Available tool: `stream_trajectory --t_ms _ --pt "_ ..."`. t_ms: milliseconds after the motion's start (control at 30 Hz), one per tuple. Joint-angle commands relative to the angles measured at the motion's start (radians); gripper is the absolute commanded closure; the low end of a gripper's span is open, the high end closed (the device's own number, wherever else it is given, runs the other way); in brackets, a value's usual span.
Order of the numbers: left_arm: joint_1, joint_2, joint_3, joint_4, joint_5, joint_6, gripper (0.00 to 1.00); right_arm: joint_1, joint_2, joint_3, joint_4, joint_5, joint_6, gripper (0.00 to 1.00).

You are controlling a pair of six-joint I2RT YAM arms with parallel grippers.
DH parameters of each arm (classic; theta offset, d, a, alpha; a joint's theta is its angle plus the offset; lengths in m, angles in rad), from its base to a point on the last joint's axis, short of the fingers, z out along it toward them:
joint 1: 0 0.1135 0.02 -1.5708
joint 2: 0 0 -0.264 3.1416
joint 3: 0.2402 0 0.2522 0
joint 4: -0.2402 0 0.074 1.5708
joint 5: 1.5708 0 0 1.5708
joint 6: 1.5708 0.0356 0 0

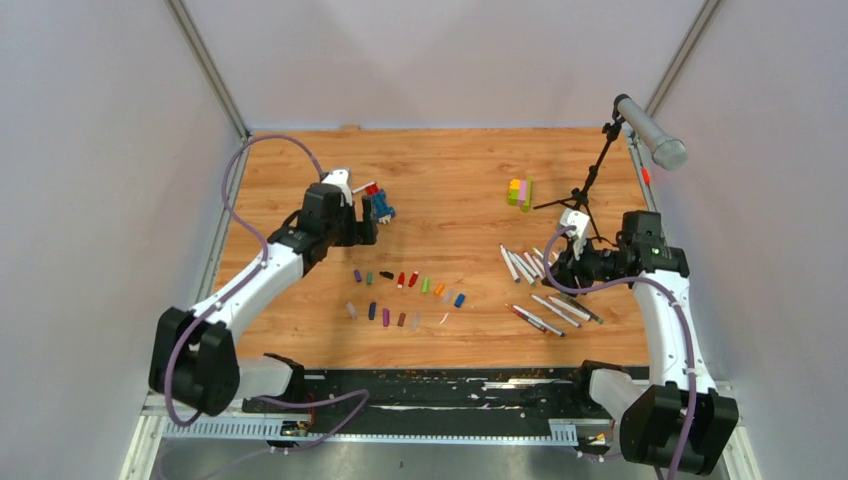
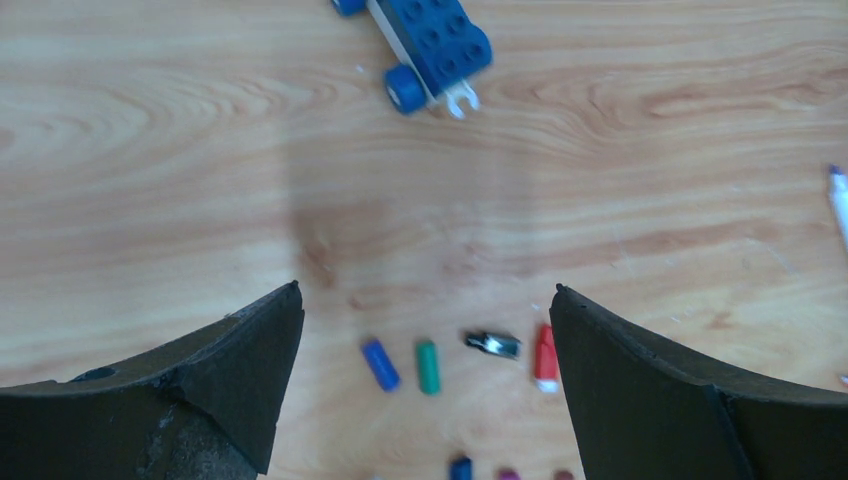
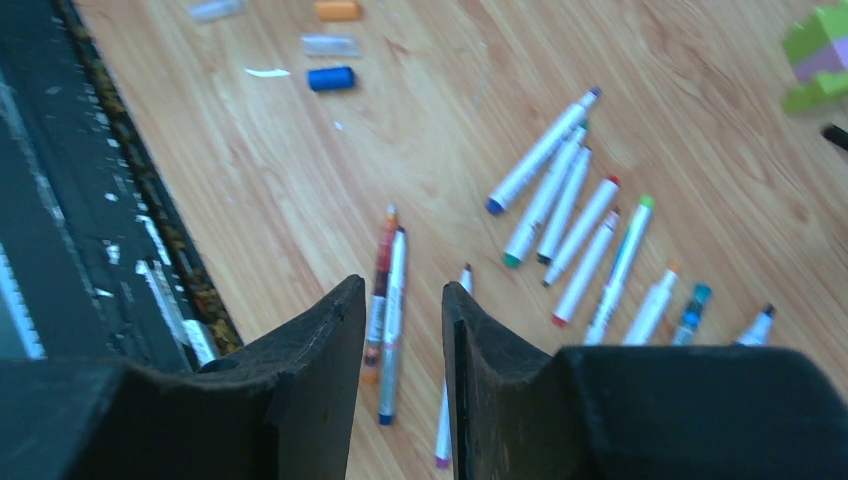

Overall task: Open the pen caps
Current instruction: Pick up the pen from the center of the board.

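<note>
Loose pen caps [image 1: 410, 283] in mixed colours lie in two rows at the table's middle. In the left wrist view a blue cap [image 2: 380, 363], a green cap [image 2: 428, 367], a black cap [image 2: 492, 344] and a red cap [image 2: 545, 358] lie on the wood below my left gripper [image 2: 425, 290], which is wide open and empty [image 1: 362, 232]. White pens [image 1: 525, 263] lie uncapped at the right, in a fanned bunch [image 3: 570, 215] and as a pair [image 3: 388, 300]. My right gripper [image 3: 402, 285] hovers over them [image 1: 568, 268], its jaws a narrow gap apart with nothing between.
A blue-and-red toy brick figure [image 1: 375, 204] sits just beyond the left gripper [image 2: 435, 45]. A yellow-green-pink block stack [image 1: 519, 192] and a black microphone stand [image 1: 598, 175] stand at the back right. A black strip [image 3: 60, 200] runs along the near edge.
</note>
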State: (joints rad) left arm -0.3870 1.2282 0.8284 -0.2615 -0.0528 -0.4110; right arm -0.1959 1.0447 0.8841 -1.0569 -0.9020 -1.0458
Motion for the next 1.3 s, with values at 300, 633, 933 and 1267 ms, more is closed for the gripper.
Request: stream_trajectory --t_ms 300,633,933,1267 --pt "0.176 0.505 0.468 -0.109 0.082 0.558 0.02 0.087 -0.041 -0.012 0.023 -0.149 0.070 0.63" --pt "0.230 0.815 0.843 -0.316 0.141 0.741 0.26 0.092 -0.041 -0.019 0.014 -0.144 0.042 0.63" --pt "0.286 0.934 0.943 -0.347 0.242 0.748 0.41 0.092 -0.022 -0.018 0.009 -0.131 0.035 0.63" --pt "0.303 1.041 1.055 -0.386 0.271 0.745 0.50 0.093 -0.008 -0.023 0.009 -0.125 0.032 0.63"
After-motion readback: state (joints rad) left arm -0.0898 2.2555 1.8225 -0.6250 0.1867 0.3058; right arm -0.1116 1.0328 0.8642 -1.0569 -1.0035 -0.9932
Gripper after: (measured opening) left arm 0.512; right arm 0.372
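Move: From the left hand, the white pen with the blue cap lies about 21 cm ahead, 3 cm left and 13 cm below. The blue toy car is some 16 cm ahead and 4 cm right; behind lie the purple cap, about 8 cm back and 4 cm left, and the green cap, 9 cm straight back, all at table height. From the right hand the pen lies roughly 38 cm ahead, 65 cm left and 15 cm lower. Left hand swoops about 20 cm forward, 10 down, slightly left, over the pen's cap, half-closing; right edges left. ##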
